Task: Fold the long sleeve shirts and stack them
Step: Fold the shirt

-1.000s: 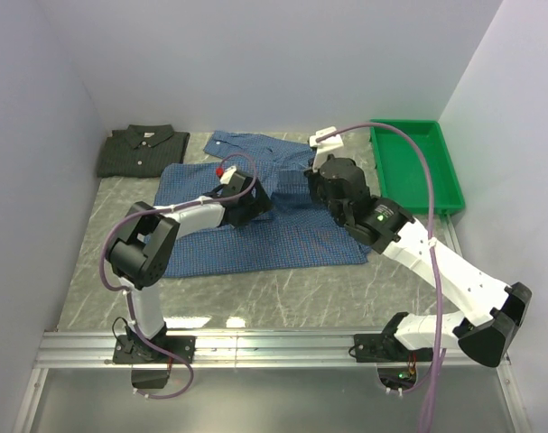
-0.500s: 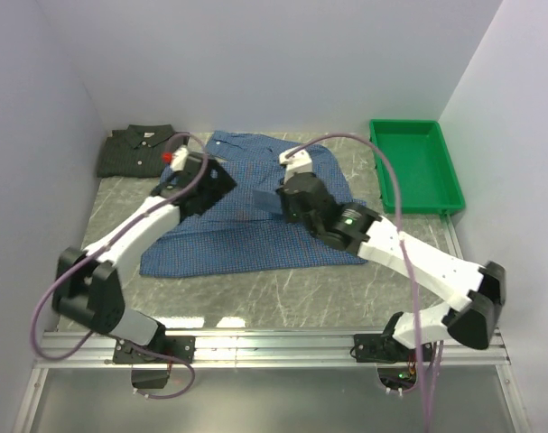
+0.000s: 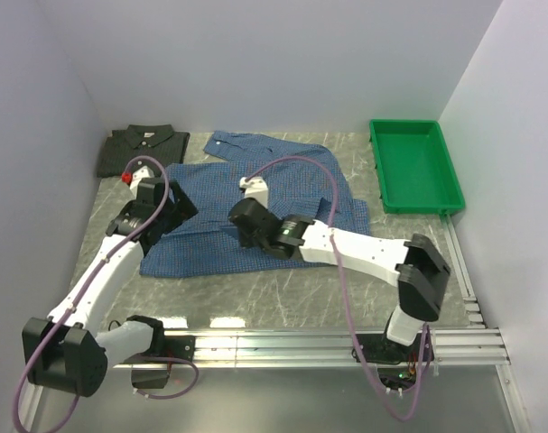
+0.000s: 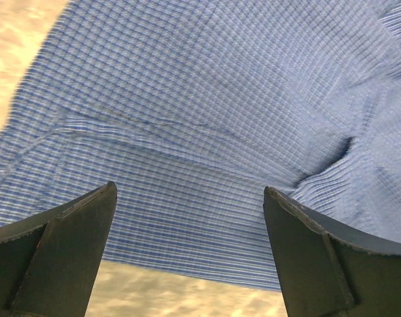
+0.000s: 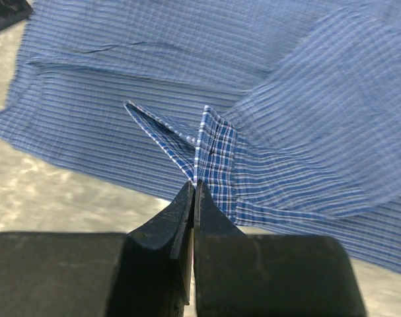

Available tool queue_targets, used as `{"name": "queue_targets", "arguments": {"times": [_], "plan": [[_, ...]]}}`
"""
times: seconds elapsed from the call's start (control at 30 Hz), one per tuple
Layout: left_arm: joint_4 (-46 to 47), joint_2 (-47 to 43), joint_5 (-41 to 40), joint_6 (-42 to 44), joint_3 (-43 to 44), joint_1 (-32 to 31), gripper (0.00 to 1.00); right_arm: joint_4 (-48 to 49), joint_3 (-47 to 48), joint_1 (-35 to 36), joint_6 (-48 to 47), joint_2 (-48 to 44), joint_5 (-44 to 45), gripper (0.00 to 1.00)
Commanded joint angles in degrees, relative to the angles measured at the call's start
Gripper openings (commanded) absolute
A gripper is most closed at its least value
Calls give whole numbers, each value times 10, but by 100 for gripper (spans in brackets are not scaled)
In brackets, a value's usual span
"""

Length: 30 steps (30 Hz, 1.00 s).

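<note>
The blue checked long sleeve shirt (image 3: 292, 176) lies spread across the middle of the table. The dark green-grey shirt (image 3: 143, 149) lies folded at the back left corner. My right gripper (image 3: 241, 231) is over the blue shirt's front half. Its jaws are shut on a fold of the blue sleeve cuff (image 5: 217, 152), pinched at the tips (image 5: 195, 182) and lifted off the cloth beneath. My left gripper (image 3: 170, 206) hovers over the blue shirt's left part. It is open (image 4: 189, 191), with the shirt's hem (image 4: 187, 251) showing between the fingers and nothing held.
A green plastic tray (image 3: 416, 167) stands at the back right. Bare marble tabletop (image 3: 283, 289) runs along the front of the blue shirt, and walls close in the left, back and right sides.
My right gripper has swept left across the blue shirt, dragging the sleeve with it. My left gripper has moved from the shirt's middle out to its left part.
</note>
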Motion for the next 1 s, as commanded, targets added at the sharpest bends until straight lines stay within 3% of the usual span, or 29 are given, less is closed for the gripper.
{"name": "queue_targets", "arguments": {"times": [0.0, 0.17, 0.37, 0.97], "plan": [[25, -28, 10, 58, -29, 15, 99, 31, 49, 22, 67, 19, 26, 0], [32, -35, 5, 61, -53, 20, 99, 29, 61, 31, 123, 34, 62, 0], [23, -25, 8, 53, -52, 30, 99, 93, 41, 31, 137, 10, 71, 0], [30, -32, 28, 46, -61, 75, 99, 106, 171, 49, 171, 178, -38, 0]]}}
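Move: Near the shirt's front edge, the right hand already holds one sleeve by its cuff, about 13 cm above the table. The shirt's near left corner lies some 31 cm to its left and 5 cm back; the other sleeve, at the far edge, is about 32 cm ahead and level sideways. From the open left hand, that corner is about 10 cm left, 12 cm back and 13 cm below, and the folded black shirt about 23 cm ahead and 10 cm left. Carrying the pinched cuff about 11 cm to the left over the shirt's near part, the right hand heads for its left end, bobbing up some 3 cm midway and then dipping again, its left side rolling up by roughly 15 degrees. The left hand, fingers still wide open, shifts some 4 cm left and sinks about 3 cm, clear of the cloth. ##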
